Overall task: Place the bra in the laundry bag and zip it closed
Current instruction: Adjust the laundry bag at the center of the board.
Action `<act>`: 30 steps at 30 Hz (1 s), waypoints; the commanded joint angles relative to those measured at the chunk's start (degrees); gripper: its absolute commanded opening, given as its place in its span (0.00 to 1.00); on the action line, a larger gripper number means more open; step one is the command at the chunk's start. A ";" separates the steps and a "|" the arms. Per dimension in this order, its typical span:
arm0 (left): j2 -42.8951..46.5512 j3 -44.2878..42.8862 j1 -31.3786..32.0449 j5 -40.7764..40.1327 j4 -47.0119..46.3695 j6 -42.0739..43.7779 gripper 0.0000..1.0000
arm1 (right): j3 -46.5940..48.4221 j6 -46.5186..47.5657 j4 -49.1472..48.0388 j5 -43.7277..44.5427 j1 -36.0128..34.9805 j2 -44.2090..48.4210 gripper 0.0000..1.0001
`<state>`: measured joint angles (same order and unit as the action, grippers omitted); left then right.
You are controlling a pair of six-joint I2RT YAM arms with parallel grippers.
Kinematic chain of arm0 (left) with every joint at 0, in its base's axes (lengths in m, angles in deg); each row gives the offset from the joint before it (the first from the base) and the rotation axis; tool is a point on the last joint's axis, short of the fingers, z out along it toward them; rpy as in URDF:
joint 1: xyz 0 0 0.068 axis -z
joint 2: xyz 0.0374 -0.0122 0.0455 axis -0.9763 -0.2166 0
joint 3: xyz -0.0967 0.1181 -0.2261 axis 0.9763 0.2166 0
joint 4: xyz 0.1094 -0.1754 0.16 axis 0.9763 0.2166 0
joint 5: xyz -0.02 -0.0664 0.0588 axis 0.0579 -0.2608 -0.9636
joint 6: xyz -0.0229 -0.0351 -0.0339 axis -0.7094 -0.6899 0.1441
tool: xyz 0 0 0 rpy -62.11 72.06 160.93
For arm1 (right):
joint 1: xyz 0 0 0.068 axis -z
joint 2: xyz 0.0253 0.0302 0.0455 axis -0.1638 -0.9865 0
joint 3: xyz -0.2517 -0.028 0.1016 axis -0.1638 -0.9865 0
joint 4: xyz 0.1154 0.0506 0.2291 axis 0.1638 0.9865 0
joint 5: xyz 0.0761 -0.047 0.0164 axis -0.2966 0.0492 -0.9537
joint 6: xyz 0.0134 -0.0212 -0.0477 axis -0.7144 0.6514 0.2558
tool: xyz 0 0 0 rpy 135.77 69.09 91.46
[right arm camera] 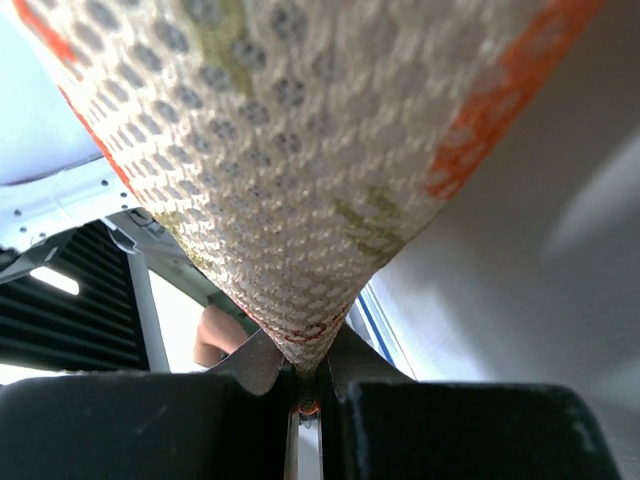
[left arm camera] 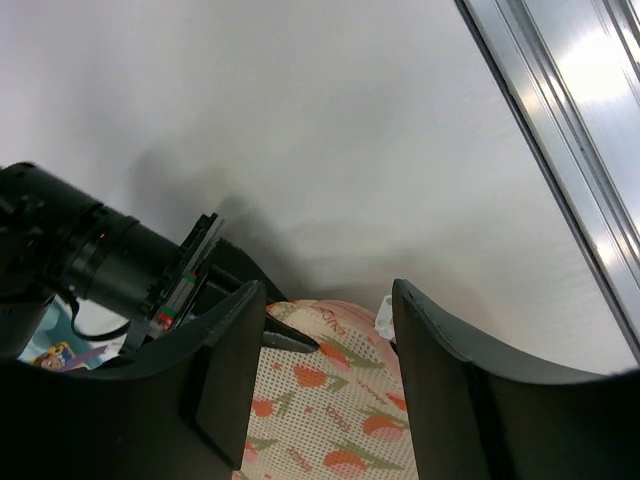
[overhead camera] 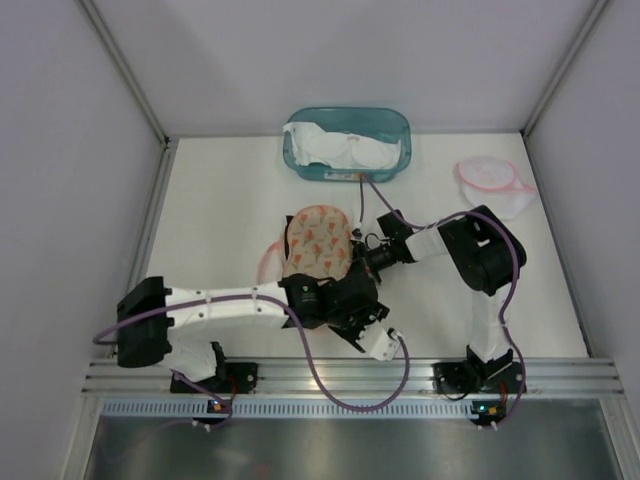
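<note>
The laundry bag is a domed mesh pouch printed with orange tulips, held up above the table's middle. My right gripper is shut on its pointed edge and comes in from the right. My left gripper reaches the bag from above. Its jaws stand apart, with the bag filling the gap between the two fingers. A small white piece shows at the bag's rim. A white bra lies in the teal basket at the back.
A second mesh bag with a pink rim lies at the back right. Grey walls close the table in on the left, back and right. An aluminium rail runs along the near edge between the arm bases.
</note>
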<state>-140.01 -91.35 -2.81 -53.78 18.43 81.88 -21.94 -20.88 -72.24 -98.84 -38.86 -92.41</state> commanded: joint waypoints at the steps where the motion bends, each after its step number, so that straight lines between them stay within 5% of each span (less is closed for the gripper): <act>1: -7.39 -8.47 1.61 -0.05 16.51 6.10 0.60 | 1.08 1.61 1.84 -0.10 0.25 -0.27 0.00; 11: -30.53 -32.65 2.93 -2.96 44.72 6.29 0.61 | 2.40 5.22 5.35 1.04 0.34 -1.41 0.00; 21: -46.17 -43.20 2.76 -12.18 51.77 3.83 0.63 | 2.22 7.24 6.76 2.09 0.25 -1.15 0.00; 30: -50.05 -45.41 2.41 -15.17 52.21 4.27 0.61 | 2.57 8.47 7.81 2.62 0.07 -0.80 0.00</act>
<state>-189.74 -135.09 -0.10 -67.20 64.61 85.82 -20.74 -13.14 -66.84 -97.22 -38.79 -92.79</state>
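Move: From the left hand, the laundry bag's near right corner, with its pale zip tab, lies roughly 5 cm left, 2 cm ahead and 9 cm below. The right gripper, shut on the bag's right edge, is about 9 cm ahead and 4 cm left; the black bra edge peeking out on the bag's far left is some 17 cm ahead and 18 cm left. From the right hand, that near corner lies about 7 cm back and 1 cm left, slightly lower. Down about 10 cm, the left hand sinks towards the table beside the bag's near right corner, swinging its fingers through some 55 degrees from slanting rightward to nearly straight down and easing slightly forward late on. Its fingers stay a bit over half open, the zip-tab corner close by; contact can't be made out. The right hand keeps its pinch on the bag's right edge, barely lowering it. ##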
